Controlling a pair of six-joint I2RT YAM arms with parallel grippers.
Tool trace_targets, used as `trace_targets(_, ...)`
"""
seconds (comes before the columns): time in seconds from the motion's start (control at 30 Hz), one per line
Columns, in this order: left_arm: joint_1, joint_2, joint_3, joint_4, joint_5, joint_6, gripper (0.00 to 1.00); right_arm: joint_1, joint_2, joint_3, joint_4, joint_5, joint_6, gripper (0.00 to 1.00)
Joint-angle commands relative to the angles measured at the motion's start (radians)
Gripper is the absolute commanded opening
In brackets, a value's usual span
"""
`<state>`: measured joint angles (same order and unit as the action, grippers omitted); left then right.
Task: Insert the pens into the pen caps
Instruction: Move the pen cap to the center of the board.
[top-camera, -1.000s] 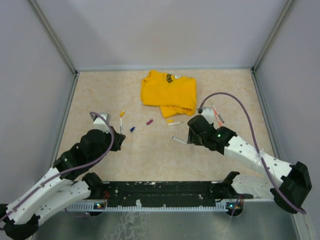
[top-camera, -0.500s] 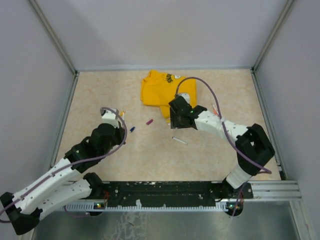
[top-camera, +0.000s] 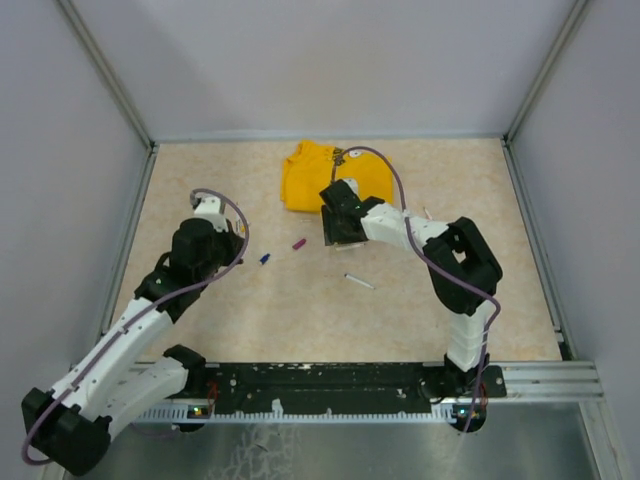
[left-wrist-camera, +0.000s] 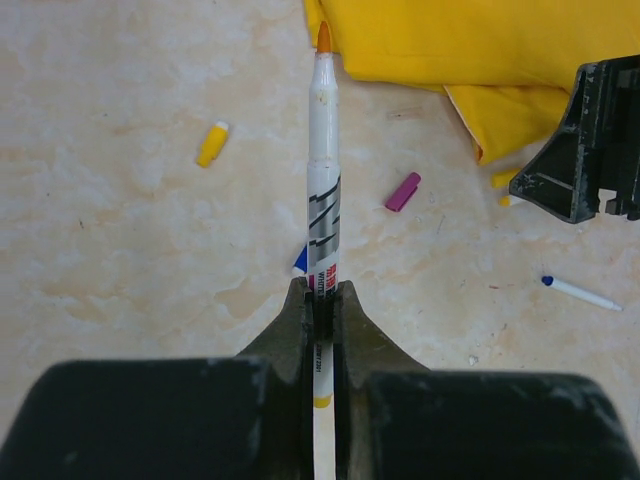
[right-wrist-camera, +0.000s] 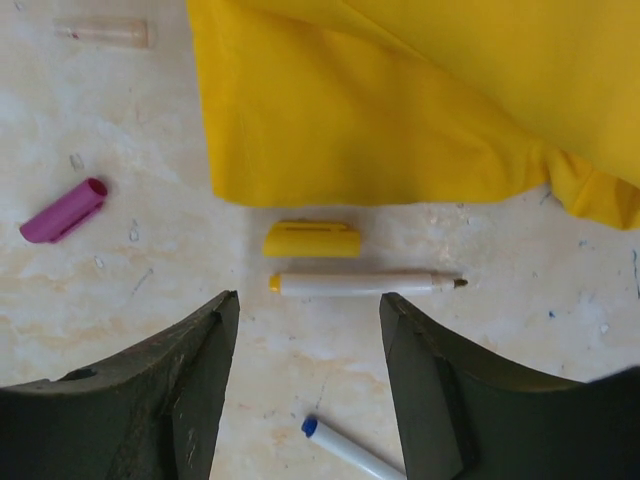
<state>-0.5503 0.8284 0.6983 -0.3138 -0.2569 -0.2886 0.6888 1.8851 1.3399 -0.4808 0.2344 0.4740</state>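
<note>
My left gripper (left-wrist-camera: 321, 290) is shut on a white pen (left-wrist-camera: 322, 170) whose orange tip points away from the wrist. On the table beyond it lie a yellow cap (left-wrist-camera: 211, 143), a magenta cap (left-wrist-camera: 402, 191) and a blue cap (left-wrist-camera: 299, 260) half hidden behind the held pen. My right gripper (right-wrist-camera: 308, 305) hangs open above a white pen with a yellow end (right-wrist-camera: 360, 284), which lies crosswise just past the fingertips. Another yellow cap (right-wrist-camera: 311, 240) lies right beside that pen. A blue-tipped pen (top-camera: 359, 281) lies nearer the arms.
A folded yellow T-shirt (top-camera: 310, 175) lies at the back middle, its edge close to the right gripper (top-camera: 338, 225). A pale pen-like piece (right-wrist-camera: 103, 33) lies left of the shirt edge. Grey walls enclose the table on three sides.
The right arm has swung left and away, from near the blue-tipped pen to the shirt's front edge, jaws widening slightly. The left arm has reached further out, still gripping its pen.
</note>
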Motion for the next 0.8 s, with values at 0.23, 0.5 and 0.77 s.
trace_targets(0.23,0.144,0.065,0.044,0.153,0.466,0.1,0.0,-0.007,0.078,0.122,0.002,0.012,-0.025,0.6)
trace_targets(0.5,0.144,0.042,-0.009,0.238,0.594,0.094,0.0,-0.006,0.1,0.134,-0.017,0.013,-0.026,0.6)
trace_targets(0.77,0.144,0.032,-0.008,0.234,0.591,0.097,0.0,-0.006,0.141,0.156,-0.034,0.007,-0.024,0.6)
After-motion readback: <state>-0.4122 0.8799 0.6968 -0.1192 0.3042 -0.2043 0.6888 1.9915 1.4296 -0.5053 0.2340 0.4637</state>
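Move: Just ahead of the right fingertips lies the yellow pen cap, about 2 cm forward, 1 cm left and 5 cm below. The white pen lies 2 cm nearer than that cap and 2 cm right of it, the purple cap 10 cm left of it, and the yellow cloth's middle 13 cm beyond. From the left hand the yellow cap is some 9 cm ahead, 20 cm right and 18 cm down. Easing about 2 cm forward and left, the open right fingers then sink roughly 2 cm towards the yellow cap, still clear of it. The left hand keeps its pinch on the orange-tipped pen, nudges slightly forward, then sweeps right towards the right hand, ending 5 to 6 cm over and 3 cm higher, the wrist swinging some 25 degrees clockwise. ##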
